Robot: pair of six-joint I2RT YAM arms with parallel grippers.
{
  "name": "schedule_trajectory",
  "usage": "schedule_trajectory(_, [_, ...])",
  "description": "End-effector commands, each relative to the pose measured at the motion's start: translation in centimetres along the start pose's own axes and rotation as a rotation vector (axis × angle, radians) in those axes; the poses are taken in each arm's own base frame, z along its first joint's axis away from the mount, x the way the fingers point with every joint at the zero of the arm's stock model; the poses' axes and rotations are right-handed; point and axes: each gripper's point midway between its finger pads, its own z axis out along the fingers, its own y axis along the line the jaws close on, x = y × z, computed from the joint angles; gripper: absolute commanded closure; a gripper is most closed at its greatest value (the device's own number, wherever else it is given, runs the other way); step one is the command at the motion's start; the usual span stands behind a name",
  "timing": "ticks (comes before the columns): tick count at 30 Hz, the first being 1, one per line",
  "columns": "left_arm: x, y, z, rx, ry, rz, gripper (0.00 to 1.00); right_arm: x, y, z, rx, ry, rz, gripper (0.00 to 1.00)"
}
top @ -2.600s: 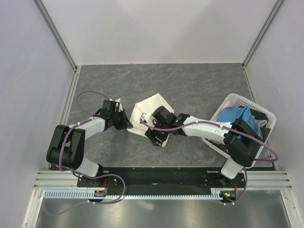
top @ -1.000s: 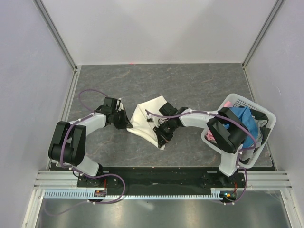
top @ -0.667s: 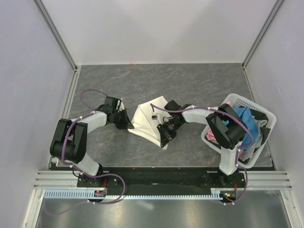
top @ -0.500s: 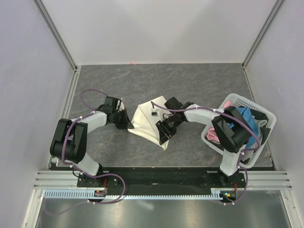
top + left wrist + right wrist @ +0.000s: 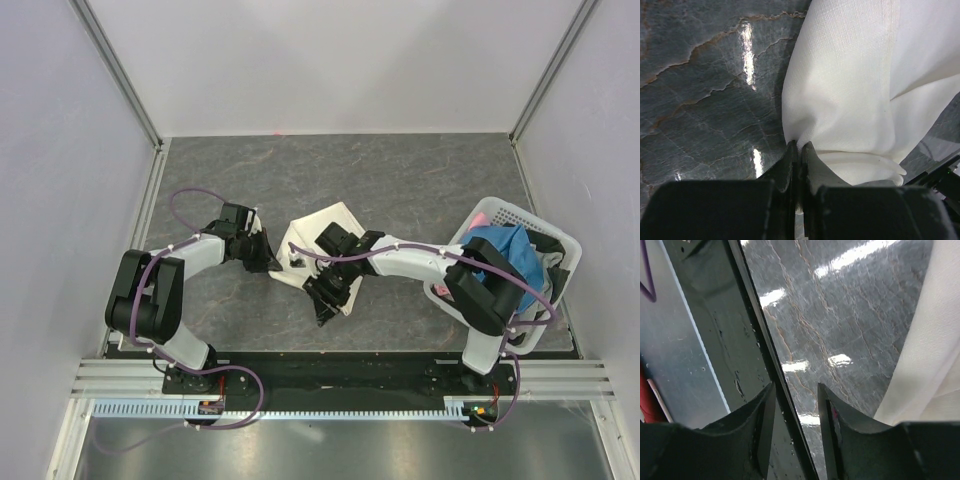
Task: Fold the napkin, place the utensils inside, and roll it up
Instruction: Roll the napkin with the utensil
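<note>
The cream-white napkin [image 5: 338, 220] lies bunched in a folded wedge on the dark stone table [image 5: 400, 170]. My left gripper [image 5: 264, 260] is shut on its left corner; the left wrist view shows the jaws [image 5: 800, 148] pinching the cloth's edge [image 5: 855, 90]. Over the napkin's near tip hangs my right gripper [image 5: 325, 300], open and empty. In the right wrist view its fingers [image 5: 796, 386] frame bare table and the black front rail, with the napkin [image 5: 935, 365] off to the right. The utensils do not show in any view.
A white basket [image 5: 512, 212] at the right edge holds a blue cloth [image 5: 505, 250] and a pink cloth [image 5: 482, 217]. The black front rail [image 5: 350, 365] runs just in front of the right gripper. Walls close in the table on three sides.
My right gripper has partly closed and swung toward the near edge over the napkin's near tip. The left gripper has held still on its corner.
</note>
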Motion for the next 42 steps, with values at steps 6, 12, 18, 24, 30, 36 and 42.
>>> schedule_trajectory(6, [0.9, 1.5, 0.2, -0.062, 0.040, 0.010, 0.98, 3.0, -4.0, -0.4, 0.179, 0.165, 0.039, 0.55])
schedule_trajectory(12, [1.0, 1.6, 0.2, -0.064, 0.044, 0.008, 0.98, 2.4, -5.2, -1.7, 0.231, 0.150, 0.048, 0.55])
schedule_trajectory(18, [1.0, 1.5, 0.2, -0.063, 0.043, 0.012, 0.98, 2.7, -6.7, -2.4, 0.264, 0.149, 0.066, 0.56])
schedule_trajectory(24, [1.1, 1.7, 0.3, -0.068, 0.046, 0.010, 0.98, 2.7, -7.8, -3.0, 0.270, 0.129, 0.081, 0.56])
schedule_trajectory(30, [1.2, 1.7, 0.3, -0.069, 0.048, 0.008, 0.98, 2.1, -7.2, -3.1, 0.198, 0.081, 0.096, 0.56])
schedule_trajectory(36, [1.3, 1.7, 0.3, -0.070, 0.053, 0.002, 0.98, -3.9, -5.2, -5.4, 0.288, -0.095, -0.037, 0.54])
schedule_trajectory(42, [1.4, 1.6, 0.4, -0.068, 0.072, -0.008, 0.98, -9.9, -4.2, -5.1, 0.578, -0.344, -0.249, 0.50])
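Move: The rolled near edge of the napkin slants across in front of the right gripper; its right-hand end lies about 5 cm to that gripper's right, 1 cm ahead and some 5 cm below. Its left-hand end, pinched in the left gripper, is roughly 10 cm to the left of the right gripper and 11 cm ahead. The napkin's flat part is centred about 16 cm straight ahead. From the left gripper, the right-hand end lies some 15 cm right and 10 cm back. Lower the half-open right gripper about 4 cm on the near side of the napkin roll, tipping its fingers some 15 degrees steeper while moving right, then sweep it low, forward and right, against the rolled edge to push it on. Finish by lifting about 4 cm and swinging back left, still forward, with the fingertips tilting forward. Keep the left gripper still, shut on the roll's left end. ##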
